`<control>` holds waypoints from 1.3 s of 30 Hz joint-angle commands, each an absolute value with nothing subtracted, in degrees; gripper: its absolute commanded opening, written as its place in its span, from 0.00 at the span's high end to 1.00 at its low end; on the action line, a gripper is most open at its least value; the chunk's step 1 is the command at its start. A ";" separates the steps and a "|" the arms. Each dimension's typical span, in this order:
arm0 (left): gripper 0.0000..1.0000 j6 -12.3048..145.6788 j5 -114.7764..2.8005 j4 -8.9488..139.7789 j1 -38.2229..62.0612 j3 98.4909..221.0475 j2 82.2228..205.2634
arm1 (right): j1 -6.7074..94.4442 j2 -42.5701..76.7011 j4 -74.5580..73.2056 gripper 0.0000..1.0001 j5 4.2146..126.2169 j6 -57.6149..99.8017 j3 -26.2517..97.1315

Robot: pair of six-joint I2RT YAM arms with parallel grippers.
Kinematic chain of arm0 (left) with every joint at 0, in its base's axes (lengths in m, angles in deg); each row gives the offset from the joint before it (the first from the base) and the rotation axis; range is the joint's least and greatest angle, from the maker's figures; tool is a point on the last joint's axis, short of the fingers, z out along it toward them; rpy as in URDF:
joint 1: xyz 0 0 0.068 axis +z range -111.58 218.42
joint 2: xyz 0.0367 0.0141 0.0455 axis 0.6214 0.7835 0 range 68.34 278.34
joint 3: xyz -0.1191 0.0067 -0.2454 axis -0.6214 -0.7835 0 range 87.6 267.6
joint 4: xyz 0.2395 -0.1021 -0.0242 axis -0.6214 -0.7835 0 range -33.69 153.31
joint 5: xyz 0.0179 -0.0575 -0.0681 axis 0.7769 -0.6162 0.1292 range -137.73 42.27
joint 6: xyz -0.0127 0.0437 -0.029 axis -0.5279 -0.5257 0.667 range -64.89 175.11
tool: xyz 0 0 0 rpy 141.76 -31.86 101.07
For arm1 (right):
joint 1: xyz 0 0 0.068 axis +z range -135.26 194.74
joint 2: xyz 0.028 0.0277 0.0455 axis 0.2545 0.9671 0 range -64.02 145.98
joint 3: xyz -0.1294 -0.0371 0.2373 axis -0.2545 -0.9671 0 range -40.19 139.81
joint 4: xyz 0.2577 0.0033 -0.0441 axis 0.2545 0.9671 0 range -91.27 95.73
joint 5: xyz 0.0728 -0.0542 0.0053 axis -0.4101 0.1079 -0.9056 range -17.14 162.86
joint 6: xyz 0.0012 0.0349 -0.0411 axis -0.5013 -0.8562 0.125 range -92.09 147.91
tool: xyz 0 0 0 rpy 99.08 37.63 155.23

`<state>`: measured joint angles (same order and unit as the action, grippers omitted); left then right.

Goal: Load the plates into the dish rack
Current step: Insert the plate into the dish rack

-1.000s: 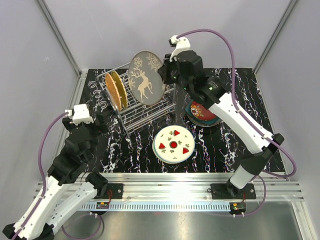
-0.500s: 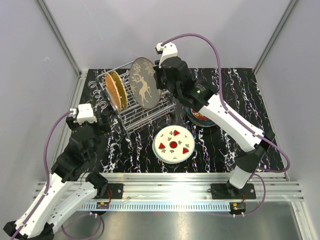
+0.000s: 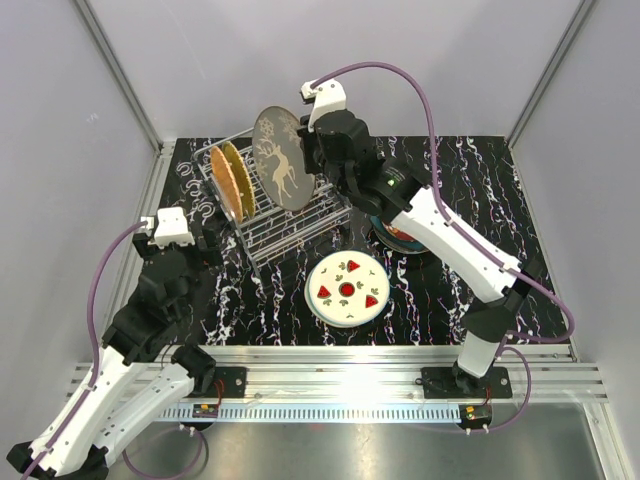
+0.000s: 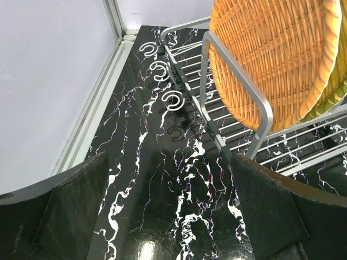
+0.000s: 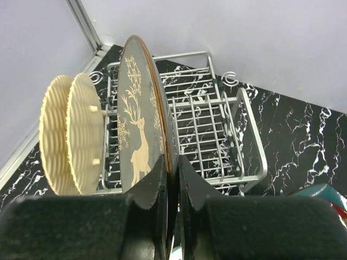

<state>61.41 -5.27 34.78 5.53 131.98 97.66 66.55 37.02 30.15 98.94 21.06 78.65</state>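
Observation:
The silver wire dish rack (image 3: 300,225) stands at the back left, with two woven plates (image 3: 232,180) upright in its left end. My right gripper (image 3: 312,160) is shut on the rim of the grey reindeer plate (image 3: 278,158) and holds it upright above the rack's middle. In the right wrist view the fingers (image 5: 154,181) pinch that plate (image 5: 135,135) edge-on over the rack (image 5: 217,130), next to the woven plates (image 5: 81,135). My left gripper (image 3: 205,240) is open and empty over the table, left of the rack (image 4: 260,114) and a woven plate (image 4: 265,59).
A white plate with red motifs (image 3: 347,288) lies flat in front of the rack. A stack with a red patterned plate on a teal one (image 3: 392,235) lies to the right, partly under my right arm. White hooks (image 4: 173,100) sit beside the rack's left rail.
My right arm has carried the reindeer plate leftward over the rack and turned it more edge-on. The left arm has barely moved, gripper still open.

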 commanded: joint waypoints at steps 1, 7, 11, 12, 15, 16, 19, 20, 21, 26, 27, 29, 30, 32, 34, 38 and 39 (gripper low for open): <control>0.02 61.70 -5.98 38.00 5.64 131.81 97.69 | 67.83 36.00 21.58 1.00 100.81 21.49 84.61; 0.02 61.61 -6.07 38.00 5.72 131.81 97.52 | 68.97 37.41 21.76 1.00 101.33 21.32 84.70; 0.02 61.61 -6.07 38.00 5.72 131.63 97.17 | 69.67 38.20 21.41 1.00 102.12 21.14 83.38; 0.02 61.61 -6.24 38.00 5.64 131.72 97.17 | 69.85 38.38 21.32 1.00 102.30 21.23 83.21; 0.01 61.61 -6.24 38.00 5.72 131.63 97.17 | 70.81 39.08 21.05 1.00 103.88 22.02 82.94; 0.01 61.61 -6.33 37.91 5.64 131.63 97.08 | 71.42 39.17 20.88 1.00 105.01 22.72 82.85; 0.01 61.61 -6.42 38.00 5.72 131.63 96.73 | 72.13 39.78 20.44 1.00 106.08 23.25 82.76; 0.01 61.61 -6.42 38.00 5.72 131.55 96.55 | 72.48 39.87 20.18 1.00 106.34 23.34 82.68; 0.01 61.61 -6.51 38.09 5.64 131.63 96.46 | 72.75 40.05 19.91 1.00 106.78 23.51 82.42; 0.01 61.61 -7.03 38.00 5.64 131.55 96.37 | 74.24 41.10 18.16 1.00 110.47 25.88 82.76; 0.01 61.79 -7.12 37.91 5.72 131.46 96.37 | 74.85 41.71 17.98 1.00 111.08 26.23 83.20; 0.01 61.79 -7.03 38.00 5.72 131.55 96.29 | 75.38 42.42 17.36 1.00 112.58 27.55 83.82; 0.01 61.79 -7.21 37.91 5.72 131.55 96.20 | 76.00 43.20 17.10 1.00 113.19 27.64 84.43; 0.01 61.79 -7.38 38.00 5.72 131.54 96.11 | 76.53 44.09 16.40 1.00 114.69 30.71 84.96; 0.01 61.87 -7.56 37.91 5.72 131.54 96.02 | 77.23 45.32 15.96 1.00 116.18 32.21 86.10; 0.01 61.87 -8.00 38.00 5.72 131.37 95.93 | 77.58 47.60 15.52 1.00 117.33 33.71 88.38; 0.01 61.87 -8.17 37.91 5.64 131.37 96.02 | 77.58 47.87 15.34 1.00 117.42 33.97 88.74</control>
<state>61.46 -7.06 34.82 5.53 131.81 96.52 77.33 47.53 24.03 115.14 31.35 84.23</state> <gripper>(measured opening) 0.984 0.139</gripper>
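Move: The right hand holds the grey reindeer plate on edge above the dish rack. Its free slot beside the yellow plate lies about 9 cm to that hand's left, some 4 cm ahead and 13 cm below. The yellow plate stands about 13 cm left, the orange plate about 16 cm left, both some 4 cm ahead and 13 cm lower. From the left hand the slot is roughly 16 cm ahead, 11 cm right and 2 cm below. Keeping its pinch on the rim of the grey reindeer plate, the right hand carries it left over the rack about 6.5 cm, towards the slot beside the yellow plate. It first lifts a centimetre, then sinks about 3 cm and levels off while easing back slightly, and its left side rolls down some 10 degrees as the fingertips tip up a little, mostly in the later half. ##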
